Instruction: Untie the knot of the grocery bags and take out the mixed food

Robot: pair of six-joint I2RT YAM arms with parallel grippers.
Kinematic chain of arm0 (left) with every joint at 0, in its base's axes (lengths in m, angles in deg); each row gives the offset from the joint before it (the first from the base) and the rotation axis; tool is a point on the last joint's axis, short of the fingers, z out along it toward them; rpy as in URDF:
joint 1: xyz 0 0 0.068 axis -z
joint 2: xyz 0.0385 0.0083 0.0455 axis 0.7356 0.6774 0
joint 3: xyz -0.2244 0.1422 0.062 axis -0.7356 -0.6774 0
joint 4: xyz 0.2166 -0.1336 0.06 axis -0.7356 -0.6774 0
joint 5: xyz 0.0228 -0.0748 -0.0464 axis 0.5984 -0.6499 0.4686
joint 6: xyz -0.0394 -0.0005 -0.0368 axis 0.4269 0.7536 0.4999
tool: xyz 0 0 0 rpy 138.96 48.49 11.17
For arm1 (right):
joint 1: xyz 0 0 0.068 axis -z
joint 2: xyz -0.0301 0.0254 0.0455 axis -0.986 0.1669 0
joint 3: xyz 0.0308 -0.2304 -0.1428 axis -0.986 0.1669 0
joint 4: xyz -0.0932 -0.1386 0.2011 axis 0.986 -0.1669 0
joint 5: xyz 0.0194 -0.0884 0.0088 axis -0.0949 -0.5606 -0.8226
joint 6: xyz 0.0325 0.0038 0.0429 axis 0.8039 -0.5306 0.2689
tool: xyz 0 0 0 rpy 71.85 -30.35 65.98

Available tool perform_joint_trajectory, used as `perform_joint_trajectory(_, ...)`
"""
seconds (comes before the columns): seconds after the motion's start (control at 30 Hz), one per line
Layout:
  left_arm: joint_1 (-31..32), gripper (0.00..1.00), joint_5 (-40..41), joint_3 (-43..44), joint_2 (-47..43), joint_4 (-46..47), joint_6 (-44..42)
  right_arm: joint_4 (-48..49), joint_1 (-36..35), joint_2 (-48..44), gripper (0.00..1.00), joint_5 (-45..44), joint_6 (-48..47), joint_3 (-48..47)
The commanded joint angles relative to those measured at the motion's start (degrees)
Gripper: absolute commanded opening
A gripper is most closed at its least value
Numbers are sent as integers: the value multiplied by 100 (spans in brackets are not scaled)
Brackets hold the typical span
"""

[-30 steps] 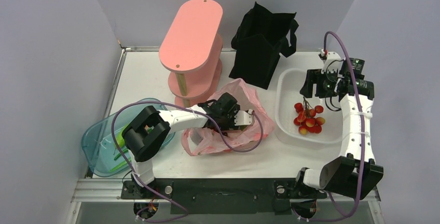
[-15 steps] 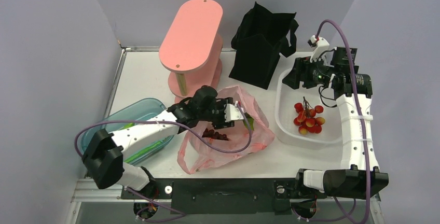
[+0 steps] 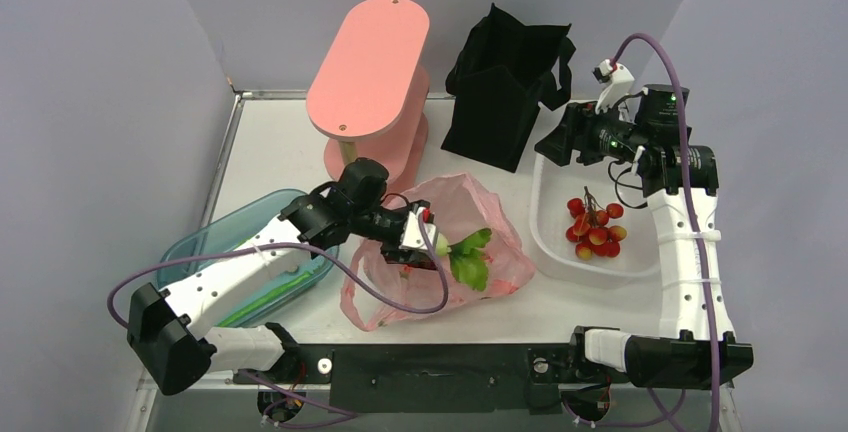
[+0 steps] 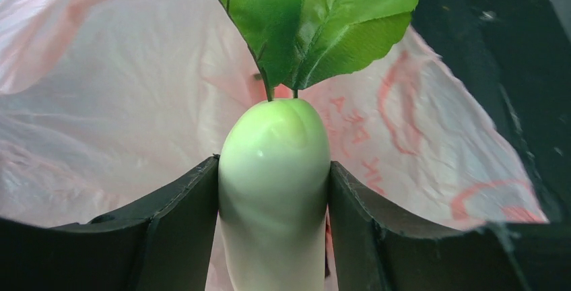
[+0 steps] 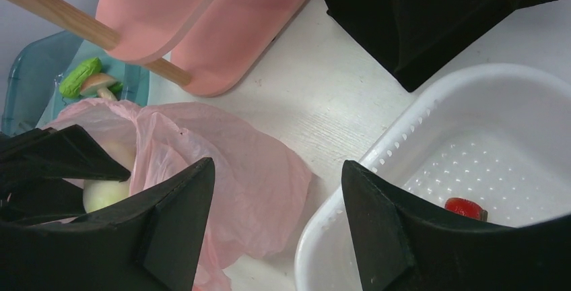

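Observation:
My left gripper [image 3: 418, 242] [image 4: 274, 163] is shut on a white oblong vegetable [image 4: 275, 197] with a pale green top. Its green leaves [image 3: 467, 262] [image 4: 310, 21] hang over the open pink plastic bag [image 3: 470, 217] [image 4: 101, 102] [image 5: 236, 163]. The black fabric tote [image 3: 505, 87] [image 5: 431, 15] stands upright at the back. A bunch of small red and yellow fruits [image 3: 595, 232] lies in the white basket [image 3: 545, 222] [image 5: 404, 143]. My right gripper [image 3: 553, 144] [image 5: 277, 166] hovers open and empty over the basket's far left rim, between tote and pink bag.
A pink three-tier stand [image 3: 370, 67] rises behind the pink bag. A teal bin [image 3: 185, 252] at the left holds a small green cucumber [image 5: 79, 77] and a mushroom [image 5: 101, 83]. The left arm's purple cable loops across the pink bag's front.
My left gripper has risen, bringing the white vegetable up out of the pink bag. My right gripper has swung left from above the basket towards the tote.

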Motion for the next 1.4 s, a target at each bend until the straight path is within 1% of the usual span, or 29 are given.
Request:
perform_joint_trajectory(0.0, -70, 0, -745, 647, -254, -2330, -1577, 293, -42, -188, 65, 53, 87, -157)
perform_joint_trajectory(0.03, -75, 0, -738, 678, -289, -2686, -1752, 304, -44, -208, 65, 55, 92, -145)
perform_joint_trajectory(0.07, -90, 0, -694, 711, -410, -2747, -1756, 303, -51, -206, 65, 66, 95, -132)
perform_joint_trajectory(0.13, -122, 0, -647, 734, -677, -2454, -1429, 306, -65, -198, 65, 75, 111, -127)
perform_joint_trajectory(0.2, -146, 0, -515, 736, -980, -1428, -385, 338, -85, -175, 65, 50, 122, -122)
perform_joint_trajectory(0.23, -153, 0, -452, 741, -1129, -534, 546, 351, -99, -168, 65, 37, 140, -119)
perform_joint_trajectory(0.27, -178, 0, -262, 790, -1170, -115, 1040, 375, -105, -148, 65, 35, 154, -117)
perform_joint_trajectory(0.3, -199, 0, -136, 930, -1173, 559, 1889, 391, -132, -141, 65, 16, 179, -116)
perform_joint_trajectory(0.33, -295, 0, 142, 1040, -1135, 791, 2292, 425, -144, -112, 64, 2, 200, -127)
perform_joint_trajectory(0.37, -381, 0, 233, 1329, -1023, 1060, 2957, 442, -164, -97, 64, -5, 237, -139)
perform_joint_trajectory(0.43, -897, 1, 231, 1740, -867, 1202, 3778, 491, -191, -73, 64, -18, 298, -182)
perform_joint_trajectory(0.47, -1300, 1, 186, 1849, -846, 1163, 4135, 522, -202, -71, 64, -31, 312, -185)
perform_joint_trajectory(0.5, -1534, 2, 60, 2003, -837, 1085, 4224, 531, -210, -68, 64, -38, 329, -188)
perform_joint_trajectory(0.53, -1953, 2, -2, 2047, -853, 806, 4233, 537, -215, -72, 64, -58, 331, -187)
perform_joint_trajectory(0.63, -2775, 6, -51, 2035, -1142, -22, 3845, 534, -217, -122, 63, -87, 301, -120)
perform_joint_trajectory(0.7, -3588, 9, -22, 2089, -1299, -818, 3360, 534, -217, -188, 63, -126, 239, -29)
perform_joint_trajectory(0.73, -3785, 9, -21, 2129, -1335, -1410, 3038, 535, -321, -249, 63, -170, 218, 7)
perform_joint_trajectory(0.77, -4215, 9, -44, 2192, -1387, -1718, 2831, 533, -344, -276, 62, -178, 219, 97)
perform_joint_trajectory(0.8, -4450, 9, -76, 2211, -1414, -2412, 2297, 522, -372, -335, 62, -176, 198, 140)
perform_joint_trajectory(0.83, -4902, 9, -113, 2199, -1473, -2742, 1982, 513, -387, -367, 62, -182, 174, 258)
perform_joint_trajectory(0.87, -5132, 9, -88, 2158, -1505, -3361, 1399, 473, -420, -421, 62, -205, 87, 313)
perform_joint_trajectory(0.93, -5817, 8, -57, 1952, -1608, -4112, 530, 361, -525, -527, 62, -312, -131, 490)
perform_joint_trajectory(0.97, -6292, 7, -84, 1794, -1649, -4339, 268, 318, -551, -555, 62, -351, -250, 603)
perform_joint_trajectory(1.0, -6495, 7, -96, 1727, -1654, -4694, -225, 231, -595, -609, 62, -406, -440, 656)
perform_joint_trajectory(1.03, -6813, 7, -26, 1575, -1639, -4828, -421, 132, -608, -651, 62, -426, -523, 758)
perform_joint_trajectory(1.07, -6931, 7, 48, 1396, -1618, -4939, -659, 76, -636, -674, 62, -430, -673, 796)
perform_joint_trajectory(1.17, -7427, 7, 475, 952, -1414, -4786, -977, -97, -673, -749, 62, -464, -869, 961)
perform_joint_trajectory(1.23, -7657, 7, 652, 638, -1226, -4487, -1208, -192, -692, -790, 62, -483, -975, 1012)
perform_joint_trajectory(1.37, -7713, 8, 1005, 138, -856, -3619, -1744, -327, -703, -925, 62, -594, -1133, 1068)
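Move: The white radish, leaves outward, is already pinched in the left hand over the mouth of the pink bag. The teal tray it is taken to lies about 38 cm left, 2 cm ahead and 17 cm below; in it sit the cucumber, 41 cm left and 3 ahead, and the mushroom, 33 cm left and 4 ahead. The pink rack stands 22 cm ahead, 9 left. From the empty right hand, the pink bag is roughly 15 cm left, 6 back, 30 below; the teal tray 58 left, 9 back. Still pinched, the radish is drawn a few centimetres back and left, then lifted some 20 cm while going forward, and swung left from the pink bag to over the teal tray, sinking again, 36 cm left overall. The left wrist turns roughly 75 degrees counter-clockwise; its grip stays unchanged. Late on, the open right hand eases down and back about 6 cm towards the pink bag. ##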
